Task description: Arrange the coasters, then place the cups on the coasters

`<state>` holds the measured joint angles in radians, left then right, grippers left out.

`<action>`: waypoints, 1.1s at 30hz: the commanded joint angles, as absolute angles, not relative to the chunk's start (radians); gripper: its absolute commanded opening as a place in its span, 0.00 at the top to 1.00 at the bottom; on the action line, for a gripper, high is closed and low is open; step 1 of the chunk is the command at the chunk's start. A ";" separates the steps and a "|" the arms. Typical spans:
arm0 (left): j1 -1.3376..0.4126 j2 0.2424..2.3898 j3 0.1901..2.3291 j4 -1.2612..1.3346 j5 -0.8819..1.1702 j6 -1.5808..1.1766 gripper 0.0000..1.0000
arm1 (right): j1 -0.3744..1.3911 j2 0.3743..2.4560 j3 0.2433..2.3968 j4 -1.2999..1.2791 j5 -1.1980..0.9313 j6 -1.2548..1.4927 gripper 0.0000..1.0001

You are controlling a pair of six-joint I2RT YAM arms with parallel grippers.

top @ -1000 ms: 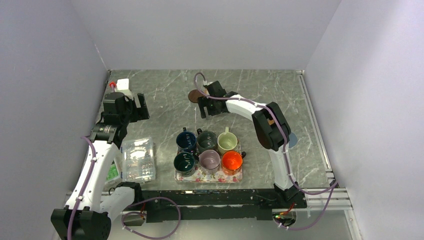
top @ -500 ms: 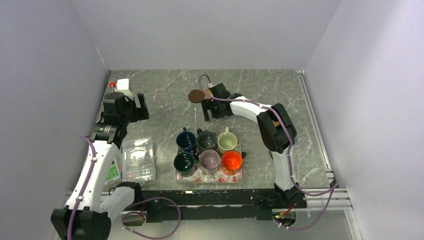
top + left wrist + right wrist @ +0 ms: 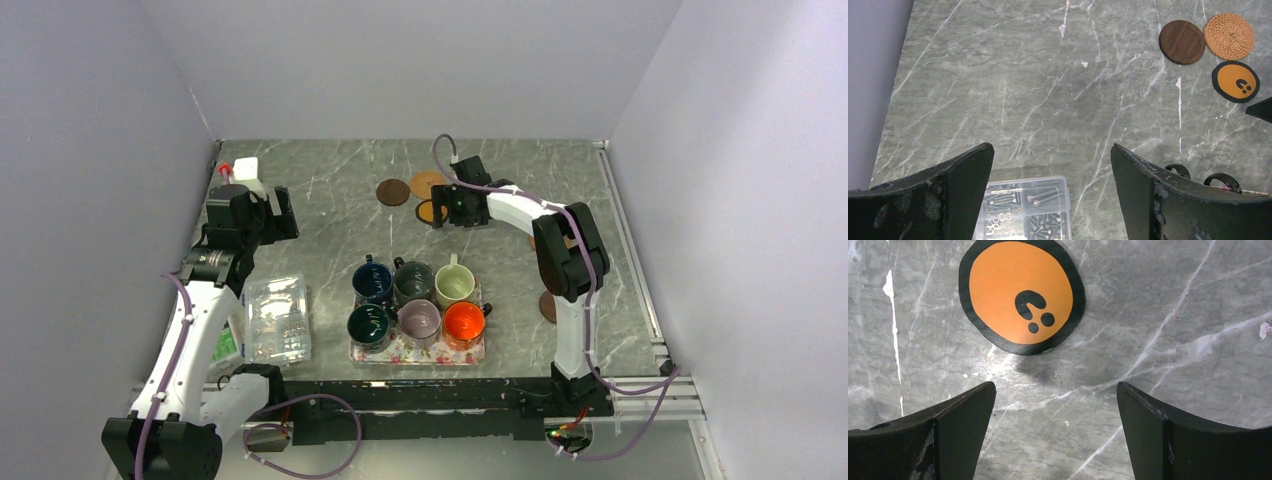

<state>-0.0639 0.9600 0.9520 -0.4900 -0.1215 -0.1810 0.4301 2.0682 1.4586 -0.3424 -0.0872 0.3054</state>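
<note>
Three coasters lie at the back of the table: dark brown (image 3: 393, 191) (image 3: 1182, 42), tan woven (image 3: 427, 184) (image 3: 1229, 36), and black with an orange face (image 3: 432, 211) (image 3: 1020, 295). Another brown coaster (image 3: 547, 306) shows beside the right arm. My right gripper (image 3: 447, 212) (image 3: 1055, 387) stands open and empty just right of the orange-faced coaster, apart from it. Several cups stand together on the floral tray (image 3: 415, 352): navy (image 3: 372, 281), dark green (image 3: 413, 281), cream (image 3: 455, 285), dark green (image 3: 369, 324), mauve (image 3: 419, 320), orange (image 3: 463, 321). My left gripper (image 3: 280, 215) (image 3: 1052, 150) hangs open and empty at the left.
A clear plastic compartment box (image 3: 275, 318) (image 3: 1025, 207) of screws lies left of the tray. A white bottle with a red cap (image 3: 240, 168) stands in the back left corner. Grey walls close the table on three sides.
My right gripper has swung to the right, away from the dark brown coaster, uncovering the tan and orange-faced coasters; its jaws opened slightly wider. The left arm has not moved.
</note>
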 commanded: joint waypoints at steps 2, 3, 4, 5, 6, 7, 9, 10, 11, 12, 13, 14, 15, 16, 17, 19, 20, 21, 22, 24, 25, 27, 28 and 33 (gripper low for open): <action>-0.059 0.950 0.948 -0.458 -0.127 -0.194 0.06 | 0.439 2.101 1.514 -0.319 -0.133 0.284 0.04; -0.058 0.950 0.948 -0.457 -0.126 -0.193 0.06 | 0.439 2.109 1.521 -0.316 -0.136 0.281 0.04; -0.058 0.951 0.948 -0.457 -0.126 -0.195 0.06 | 0.439 2.116 1.527 -0.317 -0.140 0.278 0.05; -0.058 0.951 0.948 -0.457 -0.125 -0.195 0.06 | 0.439 2.127 1.534 -0.316 -0.145 0.277 0.05; -0.058 0.952 0.948 -0.457 -0.126 -0.195 0.06 | 0.439 2.134 1.540 -0.313 -0.152 0.274 0.05; -0.058 0.953 0.948 -0.457 -0.126 -0.195 0.06 | 0.440 2.138 1.543 -0.309 -0.156 0.272 0.05; -0.060 0.952 0.948 -0.457 -0.125 -0.195 0.06 | 0.441 2.148 1.550 -0.303 -0.166 0.268 0.05; -0.059 0.952 0.948 -0.457 -0.124 -0.195 0.06 | 0.442 2.154 1.555 -0.301 -0.170 0.266 0.05; -0.059 0.953 0.948 -0.457 -0.126 -0.194 0.06 | 0.443 2.160 1.561 -0.300 -0.173 0.263 0.05; -0.058 0.951 0.948 -0.457 -0.125 -0.193 0.06 | 0.445 2.169 1.570 -0.303 -0.174 0.258 0.05; -0.058 0.952 0.948 -0.457 -0.124 -0.195 0.06 | 0.445 2.180 1.580 -0.311 -0.173 0.252 0.05; -0.059 0.951 0.948 -0.457 -0.124 -0.195 0.06 | 0.448 2.190 1.591 -0.321 -0.170 0.247 0.05; -0.058 0.952 0.948 -0.457 -0.124 -0.194 0.06 | 0.450 2.198 1.598 -0.326 -0.168 0.243 0.05; -0.059 0.951 0.948 -0.457 -0.124 -0.193 0.06 | 0.453 2.204 1.603 -0.329 -0.167 0.239 0.06; -0.059 0.952 0.948 -0.457 -0.125 -0.192 0.06 | 0.457 2.208 1.606 -0.329 -0.167 0.235 0.06; -0.058 0.953 0.948 -0.457 -0.125 -0.193 0.06 | 0.463 2.214 1.609 -0.329 -0.169 0.232 0.06; -0.059 0.951 0.948 -0.457 -0.124 -0.194 0.06 | 0.466 2.217 1.612 -0.330 -0.169 0.232 0.06; -0.058 0.951 0.948 -0.458 -0.124 -0.193 0.06 | 0.468 2.220 1.614 -0.332 -0.166 0.232 0.06; -0.058 0.952 0.948 -0.457 -0.123 -0.194 0.06 | 0.469 2.224 1.616 -0.333 -0.162 0.233 0.06; -0.059 0.953 0.948 -0.457 -0.122 -0.195 0.06 | 0.472 2.226 1.616 -0.332 -0.162 0.235 0.05; -0.058 0.954 0.948 -0.457 -0.122 -0.195 0.06 | 0.474 2.226 1.618 -0.330 -0.165 0.238 0.06; -0.058 0.953 0.948 -0.458 -0.122 -0.195 0.06 | 0.479 2.226 1.615 -0.323 -0.170 0.245 0.06; -0.059 0.954 0.948 -0.456 -0.121 -0.194 0.06 | 0.480 2.226 1.616 -0.318 -0.170 0.248 0.06; -0.059 0.953 0.948 -0.456 -0.119 -0.195 0.06 | 0.489 2.237 1.636 -0.315 -0.163 0.270 0.06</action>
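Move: The orange coaster lies on the table about 6 cm ahead of the right hand, 3 cm to its left and some 3 cm lower. Beyond it, the woven coaster is roughly 15 cm ahead and 4 cm left of that hand, and the dark wooden one about 13 cm ahead and 13 cm left. From the left hand, the orange coaster lies around 15 cm ahead, 35 cm right and 23 cm down. The right hand brings its right fingertip against the near right edge of the orange coaster and nudges it left, fingers staying wide open. It goes diagonally left and forward at table level, then slower and purely left for the last bit, about 5 cm left and 2.5 cm forward in all, turning some 10 degrees counter-clockwise. ##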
